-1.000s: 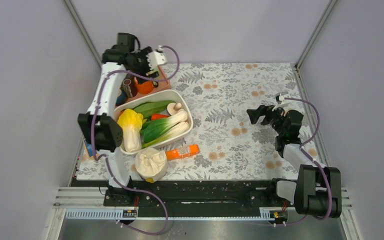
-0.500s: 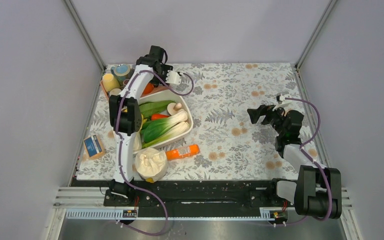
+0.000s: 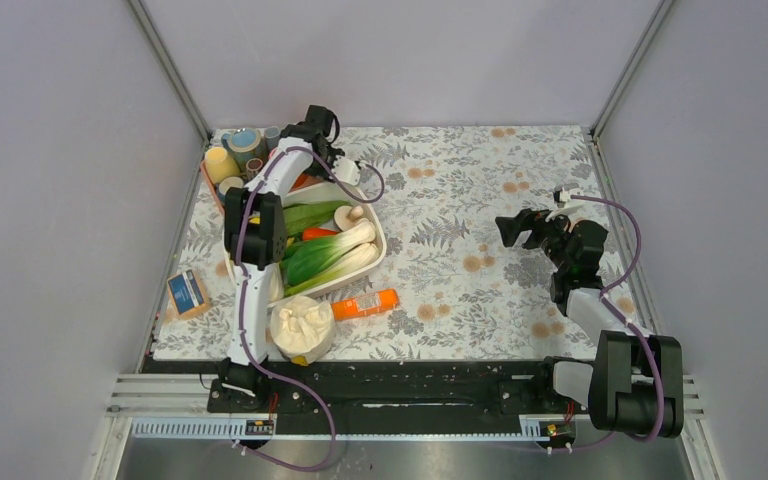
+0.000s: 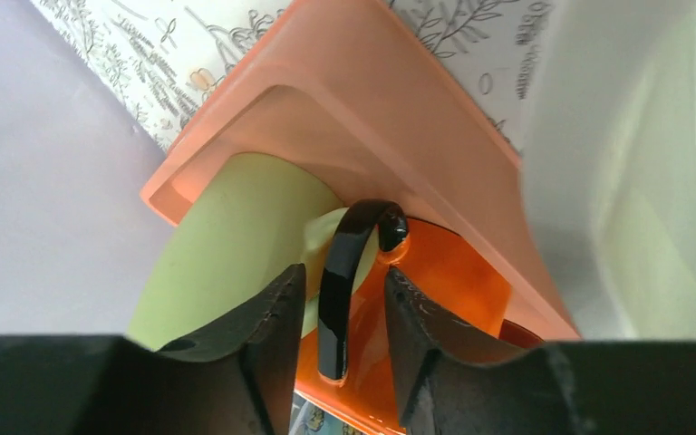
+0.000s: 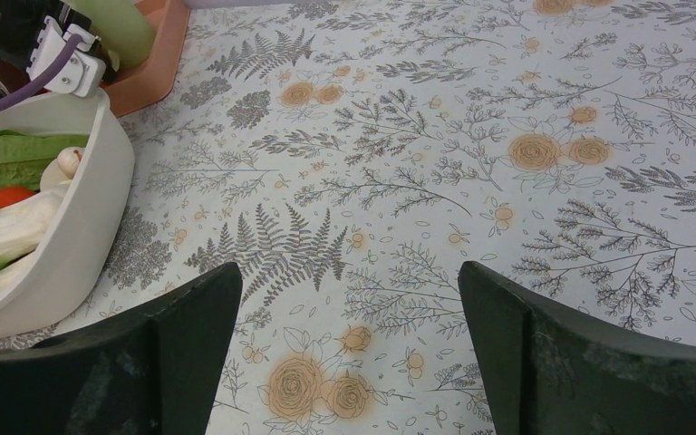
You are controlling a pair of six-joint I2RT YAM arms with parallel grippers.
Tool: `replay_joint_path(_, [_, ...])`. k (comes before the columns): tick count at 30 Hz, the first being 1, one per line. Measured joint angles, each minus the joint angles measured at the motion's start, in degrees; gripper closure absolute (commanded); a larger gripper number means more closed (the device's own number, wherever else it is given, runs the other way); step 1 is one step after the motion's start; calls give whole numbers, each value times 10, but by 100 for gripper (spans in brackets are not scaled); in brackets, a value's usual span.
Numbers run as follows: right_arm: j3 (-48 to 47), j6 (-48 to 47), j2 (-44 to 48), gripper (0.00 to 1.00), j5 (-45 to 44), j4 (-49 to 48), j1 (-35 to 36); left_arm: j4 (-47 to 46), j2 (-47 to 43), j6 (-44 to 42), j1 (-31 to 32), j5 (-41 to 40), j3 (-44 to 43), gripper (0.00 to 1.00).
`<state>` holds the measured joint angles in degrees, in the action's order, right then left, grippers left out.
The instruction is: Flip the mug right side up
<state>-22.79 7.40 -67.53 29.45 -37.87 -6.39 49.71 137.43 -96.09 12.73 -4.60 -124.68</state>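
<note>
The orange mug (image 4: pixel 453 281) with a black handle (image 4: pixel 349 263) sits in a salmon tray (image 4: pixel 344 82) at the table's far left, next to a pale green cup (image 4: pixel 227 236). In the left wrist view my left gripper (image 4: pixel 344 275) straddles that handle, one finger on each side, with thin gaps still showing. From above, the left gripper (image 3: pixel 307 170) reaches down into the tray and covers most of the mug (image 3: pixel 302 183). Which way up the mug stands I cannot make out. My right gripper (image 3: pixel 506 229) hovers wide open and empty (image 5: pixel 349 299) over the floral cloth at the right.
A white bowl (image 3: pixel 375 228) full of vegetables stands just in front of the tray. Before it lie an orange packet (image 3: pixel 365 303), a white tied pouch (image 3: pixel 302 328) and a blue box (image 3: pixel 187 292). Other cups (image 3: pixel 244 141) crowd the tray's back.
The left arm dropped onto the mug. Its jaws narrowed around the handle. The right arm stayed still.
</note>
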Motion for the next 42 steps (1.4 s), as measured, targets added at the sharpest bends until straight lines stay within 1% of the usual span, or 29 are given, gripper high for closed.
replay_joint_path(4, [0, 0, 0, 1, -1, 0, 0, -28, 4, 0, 4, -20, 1, 75])
replay_joint_path(8, [0, 0, 0, 1, -1, 0, 0, -45, 5, -5, 7, -34, 7, 82])
replay_joint_path(9, [0, 0, 0, 1, -1, 0, 0, -51, 5, -6, 8, -37, 11, 87])
replay_joint_path(11, [0, 0, 0, 1, -1, 0, 0, -75, 3, -8, 9, -40, 24, 100])
replay_joint_path(18, [0, 0, 0, 1, -1, 0, 0, -152, -9, -9, 12, -54, 73, 100])
replay_joint_path(24, [5, 0, 0, 1, -5, -2, 0, -240, -52, 22, 9, -43, 155, 100])
replay_joint_path(27, [7, 2, 1, 1, -5, -4, 0, -272, -82, 48, 4, -31, 191, 100])
replay_joint_path(31, [8, 2, 3, 1, -5, -5, 0, -301, -109, 85, -5, -16, 214, 100])
replay_joint_path(35, [11, 2, 5, 1, -7, -6, 0, -326, -115, 128, -15, -12, 221, 100])
replay_joint_path(42, [12, 16, 5, 1, -13, -13, 0, -382, -119, 229, -33, -17, 226, 100])
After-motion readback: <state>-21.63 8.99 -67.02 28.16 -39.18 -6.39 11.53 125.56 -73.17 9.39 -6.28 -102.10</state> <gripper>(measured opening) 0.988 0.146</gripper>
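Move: The orange mug stands in the tray, its middle about 6 cm to the left of the left hand, 1 cm ahead and 1 cm lower, with its black handle already between the open fingers. From that hand the pale green mug is some 8 cm ahead and 2 cm left, the dark red mug about 14 cm left and 3 cm back, and the vegetable box's middle roughly 21 cm back and 1 cm left. From the right hand the orange mug is about 66 cm left, 23 cm ahead and 9 cm lower. The orange mug's black handle gets pinched as the left hand edges forward about 2 cm and shuts its fingers on it. Keeping that grip, the hand then climbs about 5.5 cm and drifts some 3 cm left, past the pale green mug, while the wrist swings the fingertips forward and up, dips the hand's left side and turns counter-clockwise. ##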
